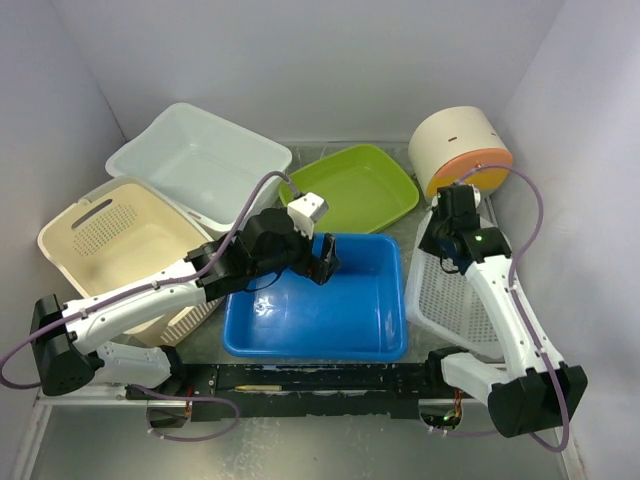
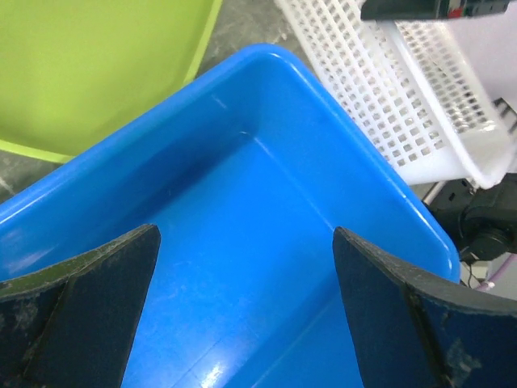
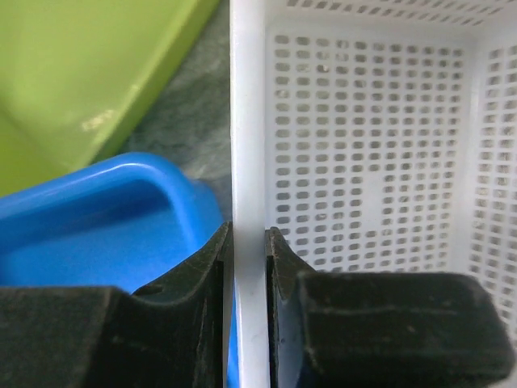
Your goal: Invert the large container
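Note:
A white perforated basket (image 1: 455, 300) leans at the right, against the blue bin (image 1: 300, 325) in the middle. My right gripper (image 3: 249, 234) is shut on the basket's left rim (image 3: 247, 121), one finger outside and one inside; from above this gripper (image 1: 441, 250) sits at the basket's far corner. My left gripper (image 2: 246, 242) hangs open over the inside of the blue bin (image 2: 266, 162) with nothing between its fingers, near the bin's far wall (image 1: 325, 258). In the left wrist view the white basket (image 2: 388, 97) lies just past the bin's right rim.
A lime green tray (image 1: 355, 185) lies behind the blue bin. A large white tub (image 1: 200, 160) and a cream perforated basket (image 1: 120, 235) stand at the back left. A round beige container with an orange lid (image 1: 460, 150) lies at the back right. Walls close in on three sides.

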You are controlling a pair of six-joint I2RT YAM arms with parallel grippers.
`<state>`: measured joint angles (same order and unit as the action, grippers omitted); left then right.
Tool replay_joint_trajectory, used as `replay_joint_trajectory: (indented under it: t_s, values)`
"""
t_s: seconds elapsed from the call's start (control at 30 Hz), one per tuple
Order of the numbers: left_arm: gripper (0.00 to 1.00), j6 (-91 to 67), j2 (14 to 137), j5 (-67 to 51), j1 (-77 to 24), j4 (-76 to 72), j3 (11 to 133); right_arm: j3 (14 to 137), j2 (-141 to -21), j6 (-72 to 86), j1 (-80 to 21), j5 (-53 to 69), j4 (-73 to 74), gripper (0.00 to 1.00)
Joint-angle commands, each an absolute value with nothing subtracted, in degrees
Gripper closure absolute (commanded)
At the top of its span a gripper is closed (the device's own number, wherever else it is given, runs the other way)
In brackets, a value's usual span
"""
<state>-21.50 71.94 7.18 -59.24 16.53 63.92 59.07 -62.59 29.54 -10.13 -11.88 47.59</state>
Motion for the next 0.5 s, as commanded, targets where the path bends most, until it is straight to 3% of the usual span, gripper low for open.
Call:
replay_joint_trajectory:
  t_s: [0.0,0.2,0.37,0.47]
  values:
    - [0.01,-22.5,73.0,0.4,-59.1,13.2,66.7,65.1,-60.2,28.8,-9.7,-6.6,52.7,1.0]
    - [0.0,-24.7,73.2,-7.1,-54.9,10.4,66.6,71.0,-59.6,28.1,-5.8,5.0,54.6,1.0]
    - [0.0,-25.4,75.0,-12.7,-52.8,9.3,66.8,71.2,-60.2,26.5,4.0,21.8,53.7,1.0]
    - [0.0,-25.9,76.8,-15.8,-52.8,8.9,67.2,72.0,-60.6,27.1,6.4,25.4,53.7,1.0]
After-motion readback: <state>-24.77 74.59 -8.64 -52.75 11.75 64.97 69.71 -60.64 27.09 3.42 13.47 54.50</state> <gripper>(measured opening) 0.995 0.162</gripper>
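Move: The right gripper already pinches the left rim of the large container, the white perforated basket, whose middle hangs about 6 cm back, 6 cm to the right and 8 cm below. The blue bin's middle is some 24 cm left, 11 cm back and 12 cm below this hand. The green tray lies about 16 cm left, 14 cm ahead and 12 cm below. For the left gripper, the basket is roughly 29 cm right, 3 cm back and 16 cm below. Keep the right gripper shut on the basket's left rim and raise it about 7 cm, easing off towards the top. As it climbs, roll the wrist some 20 degrees so the hand's left side comes up, tipping the basket towards its right side. Bring the open left gripper barely 2 cm right, towards the basket, turning it about 10 degrees. ##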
